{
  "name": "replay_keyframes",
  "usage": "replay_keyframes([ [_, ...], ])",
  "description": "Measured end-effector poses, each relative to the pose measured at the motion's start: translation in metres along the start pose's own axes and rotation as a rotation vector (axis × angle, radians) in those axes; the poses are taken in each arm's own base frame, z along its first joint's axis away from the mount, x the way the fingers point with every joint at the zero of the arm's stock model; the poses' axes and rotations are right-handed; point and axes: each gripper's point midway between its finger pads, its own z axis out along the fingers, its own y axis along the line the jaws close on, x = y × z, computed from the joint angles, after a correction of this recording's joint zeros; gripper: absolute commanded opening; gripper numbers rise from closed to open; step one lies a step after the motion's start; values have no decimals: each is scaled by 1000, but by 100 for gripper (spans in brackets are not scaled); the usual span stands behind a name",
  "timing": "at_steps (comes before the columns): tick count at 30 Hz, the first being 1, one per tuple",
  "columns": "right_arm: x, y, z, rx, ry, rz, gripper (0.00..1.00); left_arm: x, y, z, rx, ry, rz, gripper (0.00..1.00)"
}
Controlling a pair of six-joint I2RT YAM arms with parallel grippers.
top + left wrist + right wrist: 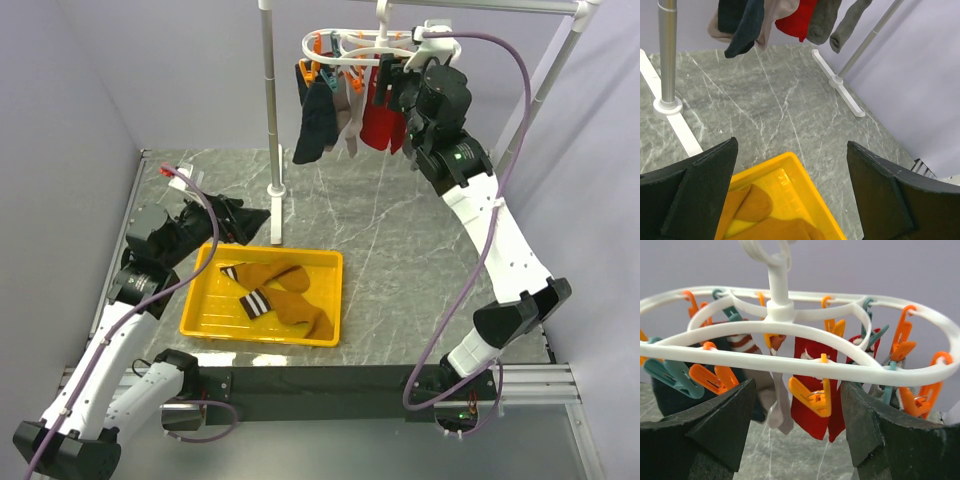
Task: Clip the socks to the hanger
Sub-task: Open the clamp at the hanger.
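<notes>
The mustard-brown socks (278,290) with striped cuffs lie side by side in a yellow tray (210,300). In the left wrist view their toes (757,215) show at the bottom edge. My left gripper (232,218) hovers wide open just behind the tray's far left corner, its fingers (705,185) holding nothing. The white oval hanger (350,45) hangs from the rack's top bar. My right gripper (797,385) is open right at the hanger's (790,362) near ring. An orange clip (815,395) hangs in the gap between its fingers, untouched.
Dark navy (315,120), grey (347,125) and red (378,122) socks are clipped to the hanger. The white rack pole (268,120) stands behind the tray on a flat foot (276,215). The rack's other foot (840,85) lies at the right.
</notes>
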Motion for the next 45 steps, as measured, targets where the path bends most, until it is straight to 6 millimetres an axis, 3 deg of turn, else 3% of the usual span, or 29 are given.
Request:
replay_keyframes([
  [7, 22, 4, 12, 1, 46, -37, 75, 0, 1, -1, -2, 8, 31, 96],
  [15, 18, -3, 14, 27, 30, -97, 69, -1, 1, 2, 2, 19, 51, 96],
  [18, 19, -4, 15, 26, 26, -122, 64, 0, 0, 2, 8, 23, 49, 96],
  [25, 17, -5, 16, 26, 15, -161, 33, 2, -2, 2, 23, 32, 40, 96],
  [32, 16, 0, 16, -3, 8, -157, 13, 1, -3, 2, 27, 28, 40, 96],
  [39, 16, 8, 16, -40, 7, -121, 0, 4, 5, 2, -21, 35, 13, 96],
  [45, 18, 13, 16, -55, 15, -58, 0, 27, 37, -6, -220, 99, -101, 94],
])
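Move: The yellow clamp on the hanger's near bar hangs about 2 cm ahead of the right fingers and 2 cm below them, centred between them left to right. Some 8 cm to the left of it is an orange clamp, with a teal clamp 3 cm beyond that; the red sock hangs about 7 cm farther out than the yellow clamp and 4 cm lower. From the left hand the yellow clamp is roughly 20 cm ahead, 27 cm right and 15 cm up. The yellow clamp's handles are pinched by the right hand, which eases about 2 cm forward and down onto them, rolls its left side down some 10 degrees, then closes. Keeping the squeeze, the hand rolls halfway back and moves 2 cm left. The empty, open left hand waits, then sinks 4 cm towards the tray, tipping down and shifting 2 cm left. ##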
